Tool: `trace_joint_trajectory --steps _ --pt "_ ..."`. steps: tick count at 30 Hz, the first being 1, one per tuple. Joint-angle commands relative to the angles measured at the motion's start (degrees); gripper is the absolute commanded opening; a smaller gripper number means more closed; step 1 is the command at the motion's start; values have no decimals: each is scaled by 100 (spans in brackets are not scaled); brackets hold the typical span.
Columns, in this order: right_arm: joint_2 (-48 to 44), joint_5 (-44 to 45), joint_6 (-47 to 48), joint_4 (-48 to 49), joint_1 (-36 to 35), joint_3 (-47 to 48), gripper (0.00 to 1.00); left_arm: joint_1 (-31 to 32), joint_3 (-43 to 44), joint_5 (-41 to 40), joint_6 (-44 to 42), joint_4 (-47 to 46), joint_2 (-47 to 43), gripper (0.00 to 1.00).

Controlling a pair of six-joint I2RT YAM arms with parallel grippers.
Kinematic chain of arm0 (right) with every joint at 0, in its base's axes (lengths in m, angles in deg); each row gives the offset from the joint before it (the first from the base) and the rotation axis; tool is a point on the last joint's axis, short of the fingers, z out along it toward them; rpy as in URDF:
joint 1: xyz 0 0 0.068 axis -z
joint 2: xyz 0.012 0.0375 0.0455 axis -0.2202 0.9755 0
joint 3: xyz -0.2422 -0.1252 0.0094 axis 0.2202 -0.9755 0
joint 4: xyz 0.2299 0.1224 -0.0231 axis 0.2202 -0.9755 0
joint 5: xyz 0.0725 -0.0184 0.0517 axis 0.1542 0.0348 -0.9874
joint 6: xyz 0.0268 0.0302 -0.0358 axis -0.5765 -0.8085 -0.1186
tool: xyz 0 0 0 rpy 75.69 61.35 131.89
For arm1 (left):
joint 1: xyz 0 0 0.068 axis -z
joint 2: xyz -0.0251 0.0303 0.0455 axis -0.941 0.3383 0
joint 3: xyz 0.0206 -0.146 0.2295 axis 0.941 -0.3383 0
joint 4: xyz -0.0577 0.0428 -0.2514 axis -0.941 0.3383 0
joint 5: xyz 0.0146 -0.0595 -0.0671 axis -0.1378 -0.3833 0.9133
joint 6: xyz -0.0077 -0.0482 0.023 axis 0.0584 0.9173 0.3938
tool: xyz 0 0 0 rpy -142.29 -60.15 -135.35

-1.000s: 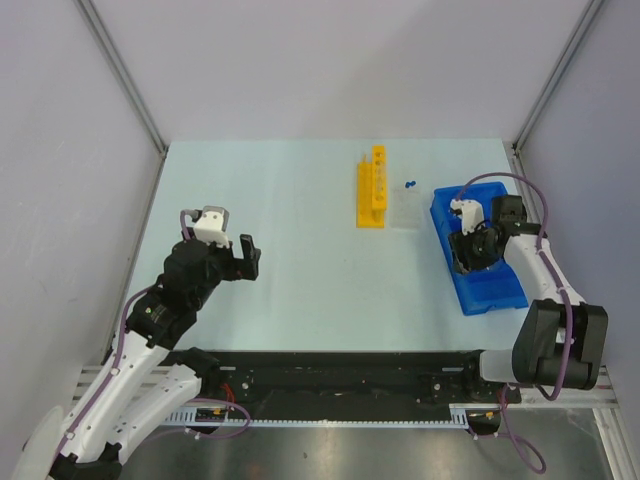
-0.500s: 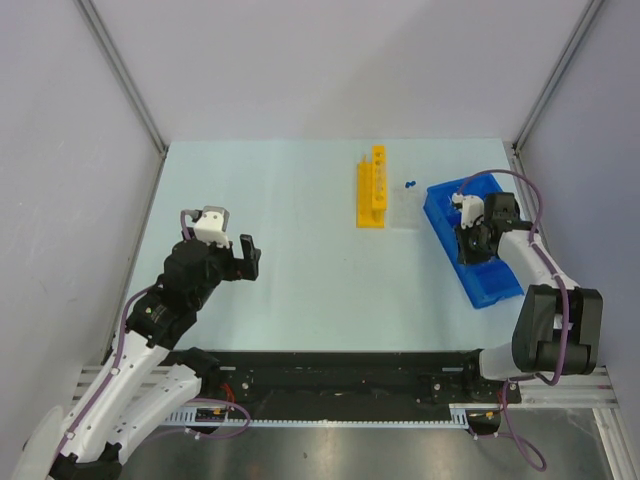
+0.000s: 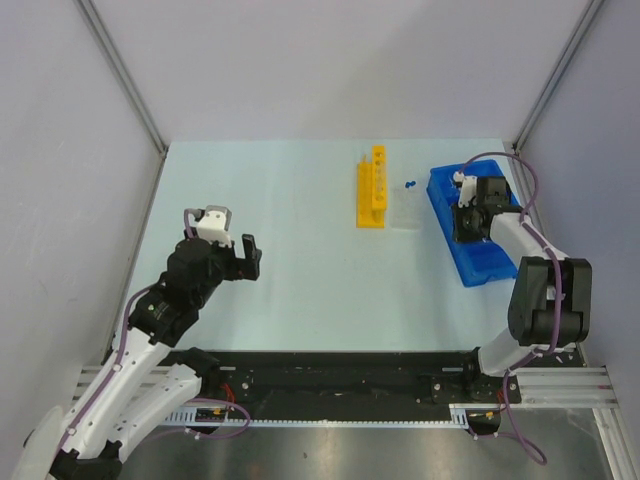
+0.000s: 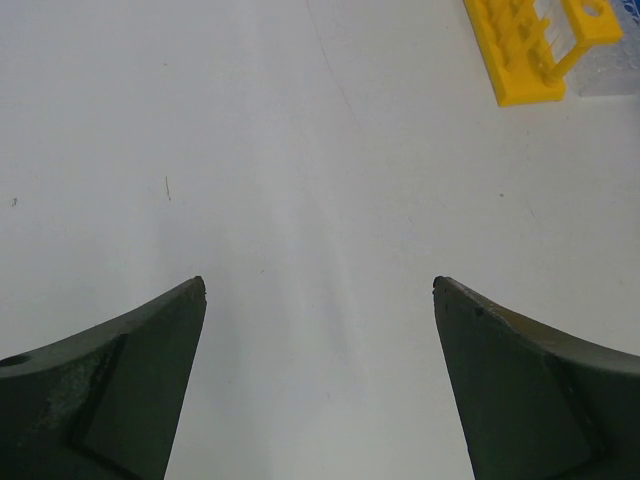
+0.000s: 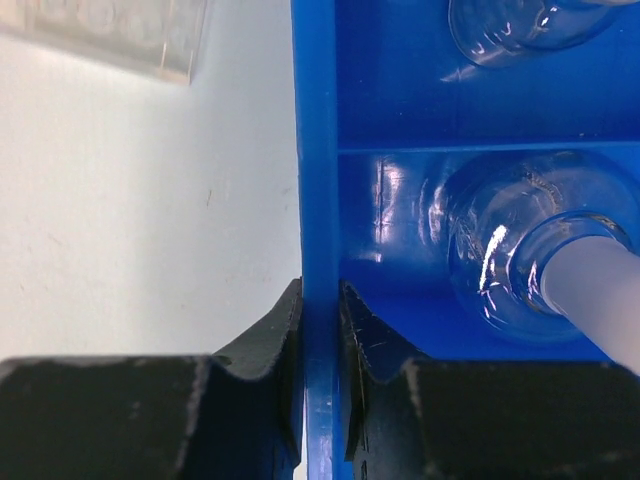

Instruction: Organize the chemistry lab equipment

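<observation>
The blue compartmented bin (image 3: 486,266) lies at the right of the table. My right gripper (image 3: 463,224) is shut on its left wall (image 5: 318,200), one finger outside and one inside. A small clear flask with a white stopper (image 5: 510,250) lies in the compartment beside the jaws, and a small clear beaker (image 5: 515,25) sits in the compartment beyond. The yellow holed tube rack (image 3: 373,187) stands mid-table, with the clear tray (image 3: 405,211) and thin blue-capped tubes (image 3: 409,184) to its right. My left gripper (image 3: 222,246) hovers open over bare table (image 4: 320,285) at the left.
The clear tray's corner (image 5: 110,35) lies just left of the bin. The yellow rack's end (image 4: 535,45) shows at the top right of the left wrist view. Grey walls enclose the table on three sides.
My right gripper closed on the bin's left wall. The bin has slid toward the back of the table with it. The left arm has not moved.
</observation>
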Motion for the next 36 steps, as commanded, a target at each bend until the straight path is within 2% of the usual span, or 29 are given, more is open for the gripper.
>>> trace_joint_trajectory --steps 1,10,14,22,32,36 --pt "355 -8 -832 710 -63 592 12 -50 4 -13 -200 -146 49 100" --pt "1366 658 -2194 869 -493 1777 14 -50 4 -135 -200 -120 110 100" --pt "1797 634 -2388 772 -599 2314 15 -41 4 -153 -200 -111 163 100" --pt "2553 528 -2240 342 -670 3238 16 -50 4 -171 -200 -111 207 100" --pt "2501 396 -1458 139 -696 3177 17 -50 4 -144 -208 -137 172 100" --pt "2492 396 -1448 61 -661 3194 17 -50 4 -127 -208 -120 137 100"
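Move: My right fingers already grip the left long rim of the blue tray, whose middle lies about 8 cm to their right and 5 cm ahead. The stoppered flask in it is some 8 cm right and 3 cm ahead. I am taking the tray up beside the clear rack, about 13 cm ahead, 13 cm left and 5 cm lower; the yellow rack stands some 13 cm left of it and 4 cm farther out. From my left hand the clear rack is roughly 23 cm ahead, 46 cm right and 21 cm down. With my right fingers still clamped on the tray's left rim, I push the tray about 14 cm forward and 4 cm left, level along the table, up alongside the clear rack. On the way I turn it some 15 degrees clockwise, then ease back a few degrees and hold there without letting go. ##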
